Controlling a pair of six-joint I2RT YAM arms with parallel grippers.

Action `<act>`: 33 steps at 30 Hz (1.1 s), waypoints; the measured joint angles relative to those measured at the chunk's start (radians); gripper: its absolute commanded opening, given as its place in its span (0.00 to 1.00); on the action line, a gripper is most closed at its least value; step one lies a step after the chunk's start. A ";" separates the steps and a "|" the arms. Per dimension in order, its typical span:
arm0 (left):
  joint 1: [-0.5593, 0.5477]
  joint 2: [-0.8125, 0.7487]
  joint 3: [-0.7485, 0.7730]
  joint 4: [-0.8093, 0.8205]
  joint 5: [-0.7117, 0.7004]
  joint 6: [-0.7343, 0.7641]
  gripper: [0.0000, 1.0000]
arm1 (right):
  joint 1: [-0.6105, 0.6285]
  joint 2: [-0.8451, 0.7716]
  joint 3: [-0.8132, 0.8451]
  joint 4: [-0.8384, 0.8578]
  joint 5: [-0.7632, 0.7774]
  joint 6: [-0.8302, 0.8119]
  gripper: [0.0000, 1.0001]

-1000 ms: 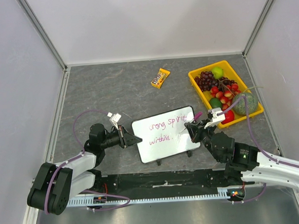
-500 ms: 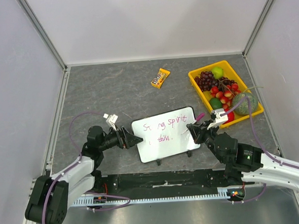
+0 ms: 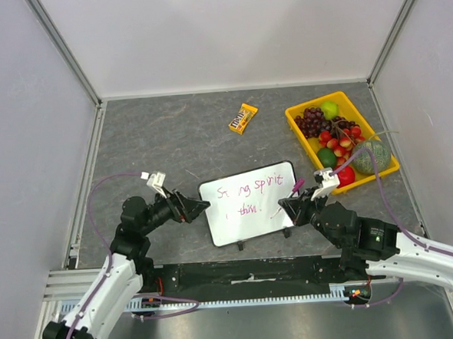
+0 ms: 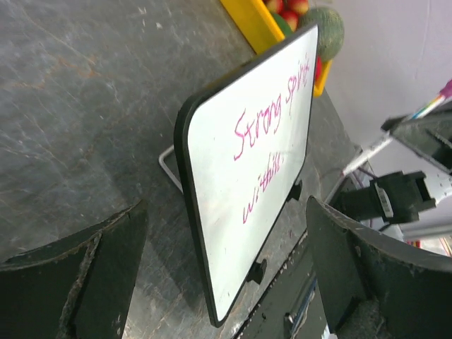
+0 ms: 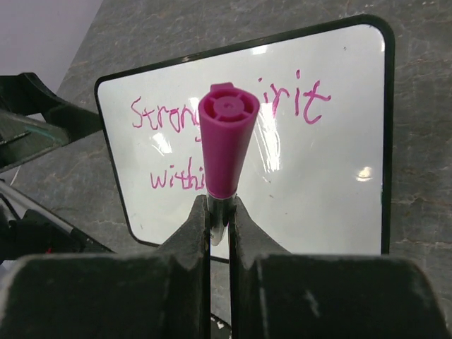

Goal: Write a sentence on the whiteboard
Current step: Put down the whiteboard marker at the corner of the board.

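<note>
The whiteboard (image 3: pixel 248 206) stands near the table's front, between the two arms. It also fills the left wrist view (image 4: pixel 240 212) and the right wrist view (image 5: pixel 332 176). The pink sentence (image 5: pixel 159 116) reads "Strong spirit within" in two lines. My left gripper (image 3: pixel 198 208) is open just off the board's left edge, its fingers (image 4: pixel 85 275) wide apart and touching nothing. My right gripper (image 5: pixel 219 212) is shut on a marker (image 5: pixel 226 141) with a magenta cap, which it holds over the board's right half. The cap hides part of the writing.
A yellow tray (image 3: pixel 294 123) of fruit sits at the back right, with a green melon (image 3: pixel 376 159) against its near corner. A candy packet (image 3: pixel 242 118) lies behind the board. A black rail (image 3: pixel 248 276) runs along the table's front edge.
My left gripper has opened, let go of the board's left edge and drawn back to the left. The right gripper with the marker has shifted slightly towards the front.
</note>
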 measured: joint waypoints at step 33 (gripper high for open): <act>0.000 0.040 0.454 -0.546 -0.140 0.111 0.98 | 0.000 -0.093 0.013 -0.473 -0.123 0.330 0.23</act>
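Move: The board's near right corner, where I'm taking the marker in my right hand, lies about 6 cm back, 5 cm to the right and some 10 cm below that hand. The whiteboard's middle is level with it and roughly 9 cm to its left; the red tomato in the yellow tray is about 6 cm ahead and 19 cm to the right. From my left hand that corner is some 28 cm to the right, 5 cm back and 7 cm lower. Keeping the marker pinched, I sink my right hand about 6 cm while drawing it back and to the right by some 4 cm each, down towards the board's near right corner, tipping the wrist about 20 degrees further down. My already open left hand climbs straight up about 10 cm, away from the board's left edge, edging a little left and forward, then settles back some 2.5 cm. ##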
